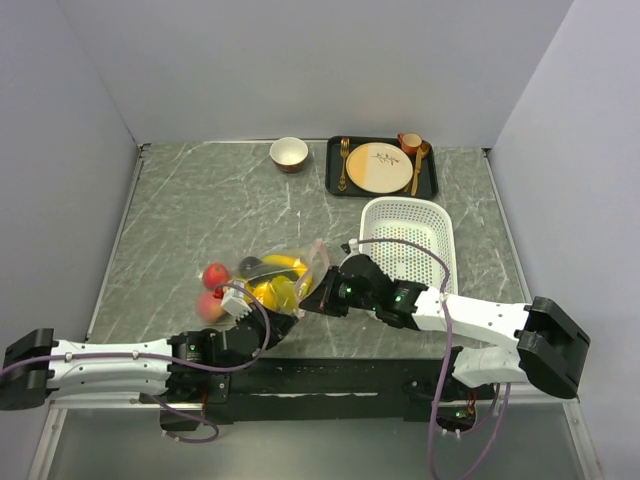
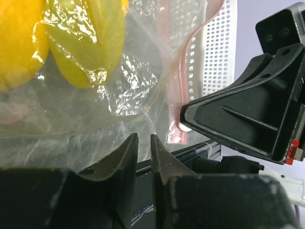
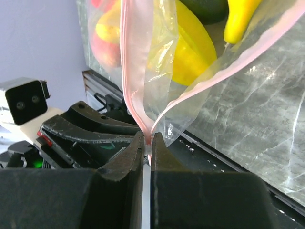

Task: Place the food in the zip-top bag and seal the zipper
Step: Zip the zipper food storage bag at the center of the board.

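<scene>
The clear zip-top bag lies at the near middle of the table with the food inside: yellow and orange fruits, a dark piece, and red ones at its left end. My right gripper is shut on the pink zipper at the bag's corner, where the two strips meet; above that the mouth gapes. In the left wrist view my left gripper stands slightly open with nothing between its fingers, just below the bag's film and to the left of the zipper.
The white perforated basket stands right of the bag. A dark tray with a plate and cutlery and a small bowl are at the back. The two grippers sit close together at the table's near edge, by the black rail.
</scene>
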### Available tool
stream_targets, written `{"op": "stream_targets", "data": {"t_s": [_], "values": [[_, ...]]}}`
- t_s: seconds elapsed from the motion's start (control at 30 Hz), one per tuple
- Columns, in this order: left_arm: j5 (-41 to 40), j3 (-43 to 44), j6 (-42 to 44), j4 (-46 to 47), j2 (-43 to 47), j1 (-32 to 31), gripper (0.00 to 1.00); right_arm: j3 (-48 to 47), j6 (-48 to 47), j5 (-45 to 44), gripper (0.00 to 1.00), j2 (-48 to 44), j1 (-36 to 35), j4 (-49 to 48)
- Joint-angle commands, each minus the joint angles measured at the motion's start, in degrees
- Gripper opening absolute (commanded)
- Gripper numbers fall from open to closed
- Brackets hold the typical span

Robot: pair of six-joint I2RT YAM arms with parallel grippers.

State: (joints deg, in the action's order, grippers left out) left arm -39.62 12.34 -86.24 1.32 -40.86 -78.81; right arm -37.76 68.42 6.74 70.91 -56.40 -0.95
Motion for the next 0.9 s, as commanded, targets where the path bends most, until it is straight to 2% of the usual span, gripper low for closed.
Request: {"op": "stream_targets", "data": {"t_s": [0.0, 0.2, 0.37, 0.47, 0.57, 0.63, 0.73, 0.87], "values": [[1.39, 1.81, 0.46, 1.76, -1.33, -0.65, 0.22, 1.72, 3.91, -5.33, 0.01, -0.86, -0.64, -3.80], [-0.64, 0.76, -0.95, 2.19, 1.39, -0.73, 0.27, 4.18, 6.89, -8.50, 0.01, -3.76, -1.17, -2.30], [-0.46, -0.82, -1.39, 4.04, 3.51, -0.65, 0.41, 6.12, 7.87, -9.81, 0.01, -6.05, -1.25, -2.83], [0.59, -1.00, -0.96, 5.97, 1.93, -0.74, 0.42, 7.08, 8.66, -10.52, 0.01, -7.10, -1.17, -3.27], [1.73, 1.01, 4.04, 6.33, -1.49, -0.65, 0.43, 6.82, 8.48, -10.44, 0.02, -7.28, -1.08, -3.18], [1.13, 4.95, 9.93, 1.88, -5.34, -1.00, 0.43, 5.68, 7.69, -10.35, 0.02, -7.20, -1.08, -1.96], [-1.86, 10.84, 14.94, -6.39, -11.49, -2.84, 0.43, 3.57, 6.11, -11.84, 0.02, -7.46, -1.08, 0.60], [-8.96, 15.43, 19.95, -10.20, -16.70, -7.32, 0.43, 0.85, 4.27, -13.51, 0.03, -7.72, -1.08, 6.13]]}}
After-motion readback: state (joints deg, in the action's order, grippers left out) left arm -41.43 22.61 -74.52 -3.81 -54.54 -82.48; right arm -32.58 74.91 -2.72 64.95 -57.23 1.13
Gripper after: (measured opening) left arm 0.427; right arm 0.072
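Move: The pink zipper's near end is already pinched in the right fingers, and lies about 2 cm ahead of the left hand and 2 cm to its right, about level. From the right hand the nearest yellow fruit in the bag lies some 3 cm ahead, 4 cm left and 4 cm lower; the banana some 9 cm ahead and 3 cm left; the white basket roughly 12 cm ahead and 21 cm right. The zipper's near end stays pinched in the right fingers and is drawn about 3 cm to the right, sinking slightly, as that wrist turns some 10 degrees clockwise. The left hand, already off the strip, bobs up about 2 cm and back down, then shifts some 2 cm right beside the other hand, rolling its left side up while its slightly parted fingers open wider, holding nothing. ##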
